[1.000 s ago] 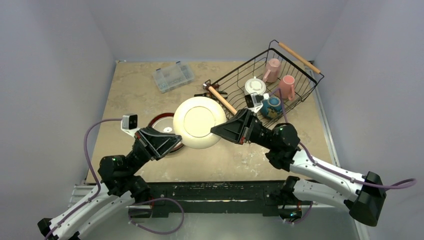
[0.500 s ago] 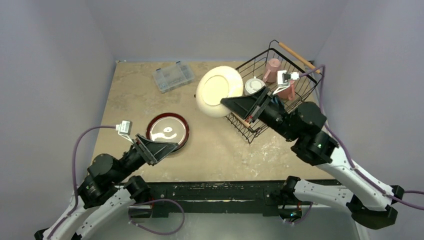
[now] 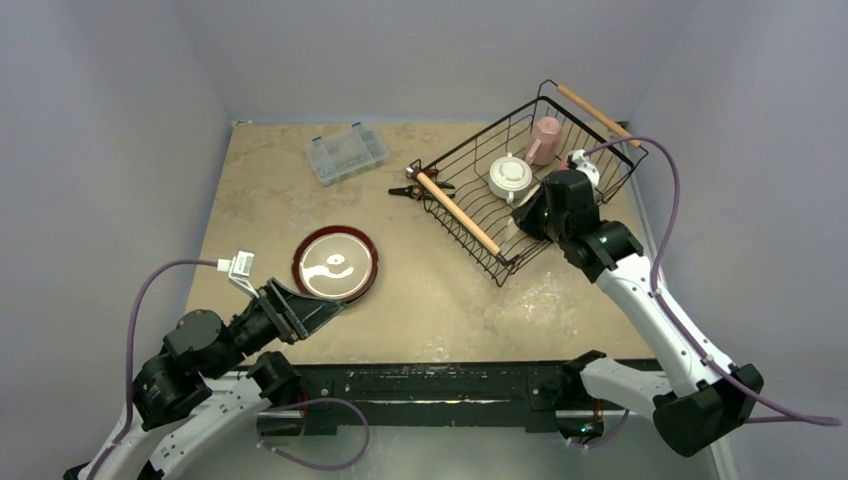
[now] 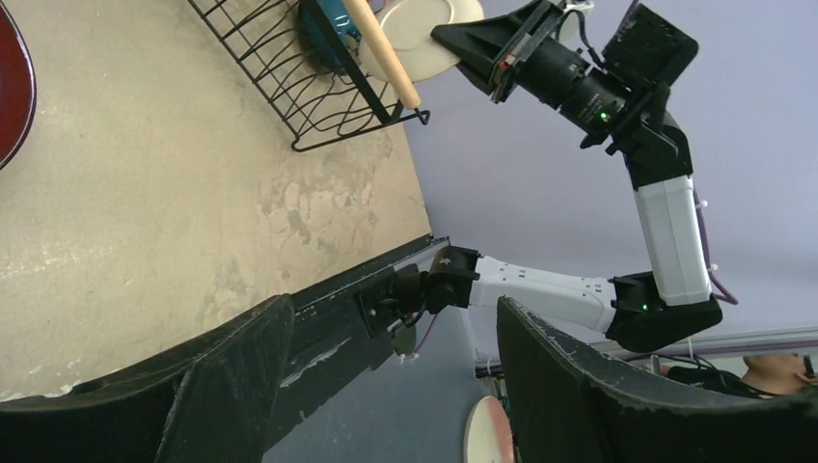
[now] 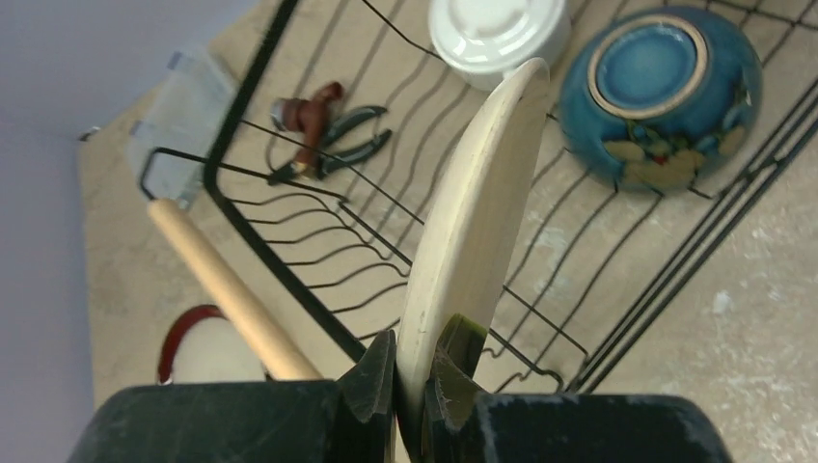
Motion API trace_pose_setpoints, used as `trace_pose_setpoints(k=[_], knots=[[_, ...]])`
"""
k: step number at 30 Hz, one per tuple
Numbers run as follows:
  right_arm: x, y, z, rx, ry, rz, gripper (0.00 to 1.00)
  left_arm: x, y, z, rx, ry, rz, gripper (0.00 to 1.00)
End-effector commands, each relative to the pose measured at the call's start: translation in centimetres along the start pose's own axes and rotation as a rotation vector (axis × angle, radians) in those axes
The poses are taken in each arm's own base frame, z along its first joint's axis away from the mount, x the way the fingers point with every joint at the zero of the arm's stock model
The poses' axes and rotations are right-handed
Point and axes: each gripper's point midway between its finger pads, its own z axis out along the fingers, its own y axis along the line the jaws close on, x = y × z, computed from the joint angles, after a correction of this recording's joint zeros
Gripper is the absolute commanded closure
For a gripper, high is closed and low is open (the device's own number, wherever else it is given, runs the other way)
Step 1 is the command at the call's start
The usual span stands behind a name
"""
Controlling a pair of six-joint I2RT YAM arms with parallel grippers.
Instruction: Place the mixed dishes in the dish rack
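The dish rack (image 3: 520, 190) stands at the back right, a black wire basket with wooden rod handles. My right gripper (image 5: 413, 371) is shut on the rim of the cream plate (image 5: 473, 222), which stands on edge over the rack's wires. Inside the rack are a blue bowl (image 5: 661, 92) turned bottom up, a white cup (image 3: 511, 178) and a pink mug (image 3: 545, 138). The red-rimmed plate (image 3: 335, 263) lies flat on the table. Just near of it, my left gripper (image 3: 325, 303) hangs open and empty.
A clear plastic compartment box (image 3: 347, 152) sits at the back left. A small black-and-red hand tool (image 3: 410, 188) lies against the rack's left corner. The rack's near wooden handle (image 3: 457, 212) juts out toward the table's middle.
My left gripper opened, let go of the cream plate and pulled back to the near left. My right arm carried the plate from mid-table to the rack and turned it on edge.
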Motion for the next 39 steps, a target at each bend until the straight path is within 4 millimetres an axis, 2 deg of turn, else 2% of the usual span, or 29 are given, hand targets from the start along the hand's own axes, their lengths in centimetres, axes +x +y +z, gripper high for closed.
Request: trace_pose_setpoints(k=[1,7,10,16,28,34,39], knots=[[0.0,-0.7,1.0,0.003,-0.002,0.091,1.0,0.2,-0.2,-0.2,0.004,0.016,0.015,0.24],[1.4,-2.7,3.9,0.132,0.039,0.175,1.0,0.3,0.0,-0.3,0.003,0.017,0.008,0.24],[1.9,-3.3,4.7,0.162,0.048,0.215,1.0,0.4,0.1,-0.5,0.004,0.017,0.001,0.24],[2.0,-5.1,4.9,0.248,0.01,0.317,1.0,0.7,0.7,-0.9,-0.001,0.017,-0.015,0.24],[3.3,-7.4,6.3,0.326,0.009,0.335,1.0,0.7,0.9,-1.2,-0.002,0.013,-0.028,0.24],[4.3,-8.3,6.8,0.343,0.017,0.342,0.86,0.8,0.9,-1.3,0.001,0.013,-0.034,0.24],[4.9,-8.5,7.1,0.331,0.026,0.345,0.67,0.8,1.0,-1.5,0.004,0.009,-0.038,0.24]])
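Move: The right hand holds the cream plate by its near rim. The rack slot it goes to lies about 6 cm ahead, 4 cm right and 16 cm down. From the hand, the blue bowl is roughly 13 cm ahead, 7 right, and the white cup some 21 cm ahead, 1 right, both low. The near wooden handle's middle is about 7 cm ahead, 11 left. For the empty left hand, the slot lies roughly 28 cm ahead, 37 right and below. Down about 11 cm goes the right hand, quickly at first and then more slowly, drifting some 3 cm to the right as it lowers the held plate into the rack's near end, towards the wires beside the blue bowl. The wrist turns about 20 degrees clockwise and tips the fingers further down; at the bottom they begin to open around the rim. ##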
